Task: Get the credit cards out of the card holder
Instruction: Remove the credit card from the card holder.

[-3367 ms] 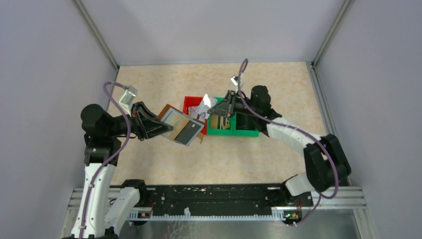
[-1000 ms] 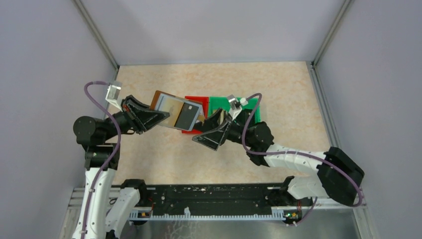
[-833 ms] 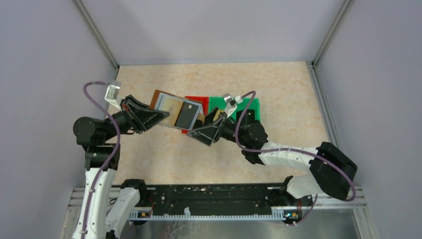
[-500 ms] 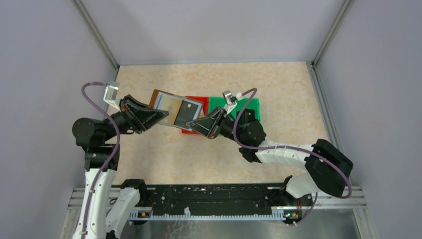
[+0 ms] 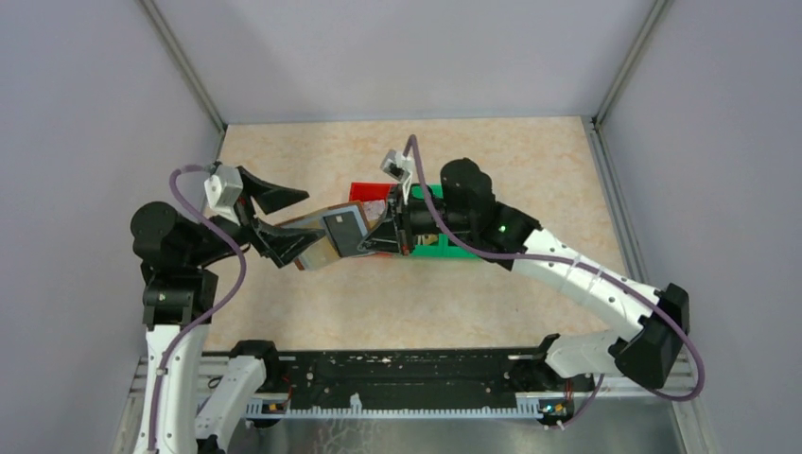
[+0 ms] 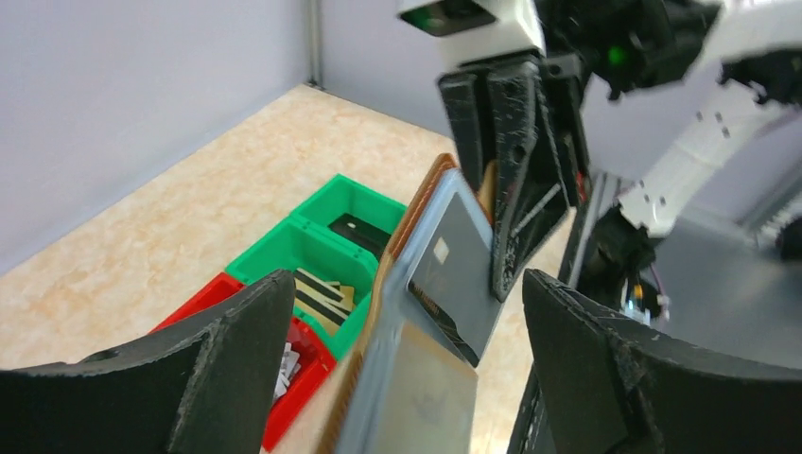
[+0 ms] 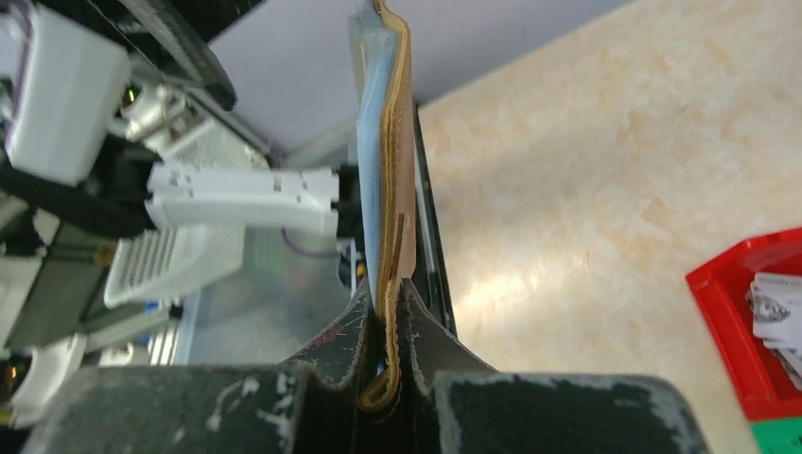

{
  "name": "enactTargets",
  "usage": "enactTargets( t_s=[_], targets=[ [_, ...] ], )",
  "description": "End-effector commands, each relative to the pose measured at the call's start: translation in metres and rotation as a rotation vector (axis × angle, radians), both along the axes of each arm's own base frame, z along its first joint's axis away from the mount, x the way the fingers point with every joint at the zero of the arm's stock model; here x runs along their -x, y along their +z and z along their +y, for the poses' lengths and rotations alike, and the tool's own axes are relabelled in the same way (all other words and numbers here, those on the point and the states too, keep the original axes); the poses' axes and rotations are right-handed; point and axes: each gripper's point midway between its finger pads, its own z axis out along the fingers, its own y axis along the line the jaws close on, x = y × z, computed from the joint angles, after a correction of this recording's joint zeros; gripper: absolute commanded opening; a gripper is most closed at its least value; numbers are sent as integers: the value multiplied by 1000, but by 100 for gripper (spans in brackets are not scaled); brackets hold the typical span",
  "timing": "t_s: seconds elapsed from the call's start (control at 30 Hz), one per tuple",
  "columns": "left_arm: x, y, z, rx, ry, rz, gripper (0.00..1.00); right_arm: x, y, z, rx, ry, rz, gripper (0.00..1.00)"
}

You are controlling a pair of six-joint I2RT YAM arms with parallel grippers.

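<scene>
The card holder (image 5: 322, 241), brown outside and pale grey-blue inside, hangs open in the air between the two arms. A dark grey credit card (image 5: 345, 227) sits in its clear pocket, the same card (image 6: 456, 274) showing close up in the left wrist view. My right gripper (image 5: 371, 242) is shut on the holder's folded brown edge (image 7: 390, 312). My left gripper (image 5: 303, 222) is open, its fingers (image 6: 232, 364) wide on either side of the holder (image 6: 416, 388) without touching it. More gold cards with dark stripes (image 6: 317, 295) lie in the green bin.
A green bin (image 5: 444, 244) and a red bin (image 5: 371, 194) stand side by side on the table behind the holder. The red bin (image 7: 747, 326) holds whitish printed cards (image 7: 780, 301). Grey walls close off both sides and the back.
My left gripper has opened and let go of the card holder. My right gripper closed on the holder's edge, and the right arm swung up over the bins with it.
</scene>
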Motion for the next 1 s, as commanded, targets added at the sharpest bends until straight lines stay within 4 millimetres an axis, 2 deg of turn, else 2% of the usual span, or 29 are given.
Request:
enactTargets(
  t_s=[0.0, 0.17, 0.3, 0.5, 0.63, 0.7, 0.9, 0.97],
  targets=[
    [37, -14, -14, -105, -255, -88, 91, 32, -43, -19, 269, 211, -5, 0],
    [52, -47, -16, -132, -388, 42, 79, 45, -46, -14, 370, 310, -13, 0],
    [61, -62, -16, -128, -444, 100, 70, 52, -51, -1, 428, 377, -34, 0],
    [68, -88, -13, -175, -456, 120, 61, 54, -39, 13, 403, 417, -65, 0],
    [79, -93, -15, -138, -499, 159, 44, 55, -30, 21, 385, 442, -68, 0],
    [80, -92, -15, -130, -507, 156, 35, 56, -28, 25, 385, 453, -74, 0],
    [81, -92, -16, -114, -518, 162, 17, 57, -20, 39, 383, 472, -97, 0],
    [82, -91, -16, -109, -522, 160, 7, 52, -15, 42, 373, 453, -112, 0]
  ],
)
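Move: Just to the right of the open left fingers lies the middle of the card holder, about 3 cm right, 2 cm back and 3 cm lower. Its near part already reaches in between them. The right hand grips the far end, the holder's middle some 6 cm to its left and 2 cm ahead. The red bin stands roughly 9 cm right, 13 cm ahead and 32 cm below the left hand, the green bin's gold-card compartment 11 cm farther right. Sinking about 10 cm and drawing back 7 cm, the left hand swings some 25 degrees clockwise and closes its wide-open fingers, pinching the card holder close to the right gripper. The right hand keeps its grip and takes the holder back and down, then up a little and left, its fingertips dipping and swinging towards the robot's base. ##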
